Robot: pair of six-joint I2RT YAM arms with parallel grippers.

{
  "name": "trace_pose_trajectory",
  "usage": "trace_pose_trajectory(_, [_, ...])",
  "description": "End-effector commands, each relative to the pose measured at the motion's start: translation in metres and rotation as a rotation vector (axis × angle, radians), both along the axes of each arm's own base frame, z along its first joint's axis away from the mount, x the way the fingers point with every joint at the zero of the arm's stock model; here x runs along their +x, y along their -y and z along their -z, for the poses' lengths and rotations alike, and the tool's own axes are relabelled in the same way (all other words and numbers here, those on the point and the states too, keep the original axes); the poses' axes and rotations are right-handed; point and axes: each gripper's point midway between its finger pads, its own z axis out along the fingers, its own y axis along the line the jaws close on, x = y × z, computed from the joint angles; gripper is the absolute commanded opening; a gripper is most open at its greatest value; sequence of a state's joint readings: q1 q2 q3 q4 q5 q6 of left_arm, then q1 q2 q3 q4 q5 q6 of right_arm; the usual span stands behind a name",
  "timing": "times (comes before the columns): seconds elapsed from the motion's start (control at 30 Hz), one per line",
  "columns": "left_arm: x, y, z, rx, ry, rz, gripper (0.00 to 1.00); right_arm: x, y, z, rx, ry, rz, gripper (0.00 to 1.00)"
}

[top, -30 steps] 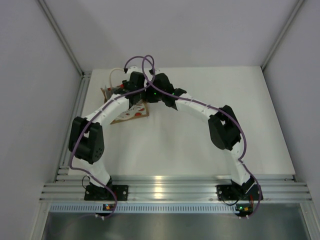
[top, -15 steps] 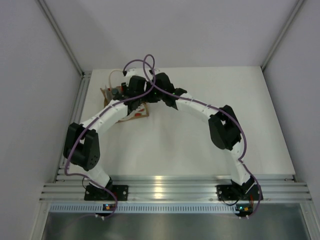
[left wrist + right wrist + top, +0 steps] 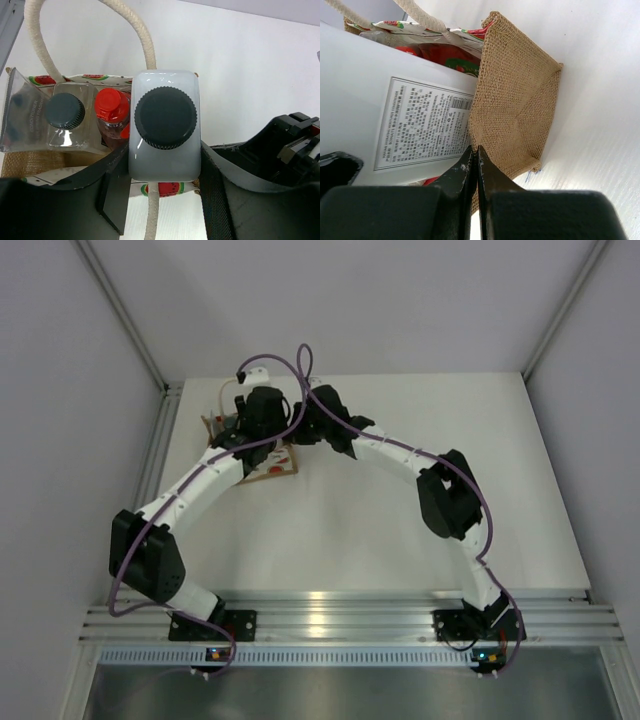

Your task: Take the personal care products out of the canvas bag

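Note:
The canvas bag (image 3: 272, 464) stands at the table's far left, its watermelon-print side (image 3: 170, 189) and rope handles (image 3: 145, 45) showing in the left wrist view. My left gripper (image 3: 165, 169) is shut on a white bottle with a dark round cap (image 3: 165, 120), which sits higher than the others. A red bottle (image 3: 111, 106) and a translucent bottle with a dark cap (image 3: 64, 112) remain inside the bag. My right gripper (image 3: 476, 151) is shut on the bag's burlap edge (image 3: 517, 95), next to the white bottle's labelled side (image 3: 415, 125).
The left wall and its metal rail (image 3: 152, 455) run close beside the bag. The two wrists (image 3: 300, 420) crowd together over the bag, with purple cables looping above them. Bare white table (image 3: 420, 530) stretches to the right and near side.
My left arm's elbow has swung out toward the near left while its wrist stays over the bag with the white bottle. The right arm has not moved.

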State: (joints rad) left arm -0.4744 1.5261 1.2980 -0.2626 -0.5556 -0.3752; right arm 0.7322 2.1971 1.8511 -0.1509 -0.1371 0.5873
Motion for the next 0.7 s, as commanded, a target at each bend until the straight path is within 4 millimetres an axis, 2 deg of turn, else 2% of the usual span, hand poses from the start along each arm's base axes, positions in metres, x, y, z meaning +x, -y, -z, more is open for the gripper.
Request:
trace_pose_trajectory(0.0, [0.005, 0.015, -0.109, -0.173, 0.309, 0.025, 0.0, 0.001, 0.004, 0.031, -0.039, -0.052, 0.003, 0.0])
trace_pose_trajectory(0.17, [-0.001, 0.012, -0.116, -0.174, 0.324, 0.024, 0.0, 0.002, 0.004, 0.032, -0.039, -0.052, 0.003, 0.0])
trace_pose_trajectory(0.5, [-0.022, 0.001, -0.166, -0.179, 0.412, 0.036, 0.0, 0.005, 0.003, 0.032, -0.033, -0.054, 0.004, 0.0])
trace_pose_trajectory(0.67, [-0.034, -0.007, -0.181, -0.198, 0.448, 0.031, 0.0, 0.008, 0.003, 0.031, -0.029, -0.052, 0.006, 0.0])
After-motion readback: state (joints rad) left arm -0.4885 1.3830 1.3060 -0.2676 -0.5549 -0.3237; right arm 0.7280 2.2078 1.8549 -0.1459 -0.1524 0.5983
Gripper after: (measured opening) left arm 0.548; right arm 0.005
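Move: The left hand already grips the white bottle, partly drawn up; the canvas bag's middle lies about 5 cm to this hand's left and roughly 15 below. In the bag the red bottle stands 5 cm left and 2 ahead of the hand, the clear bottle 9 left and 1 ahead, both some 13 below. From the right hand, shut on the bag's right rim, the bag's middle is about 10 cm left, 1 back and 7 lower. Left lifts the gripped white bottle about 6 cm, easing back, while right keeps pinching the bag's rim. ##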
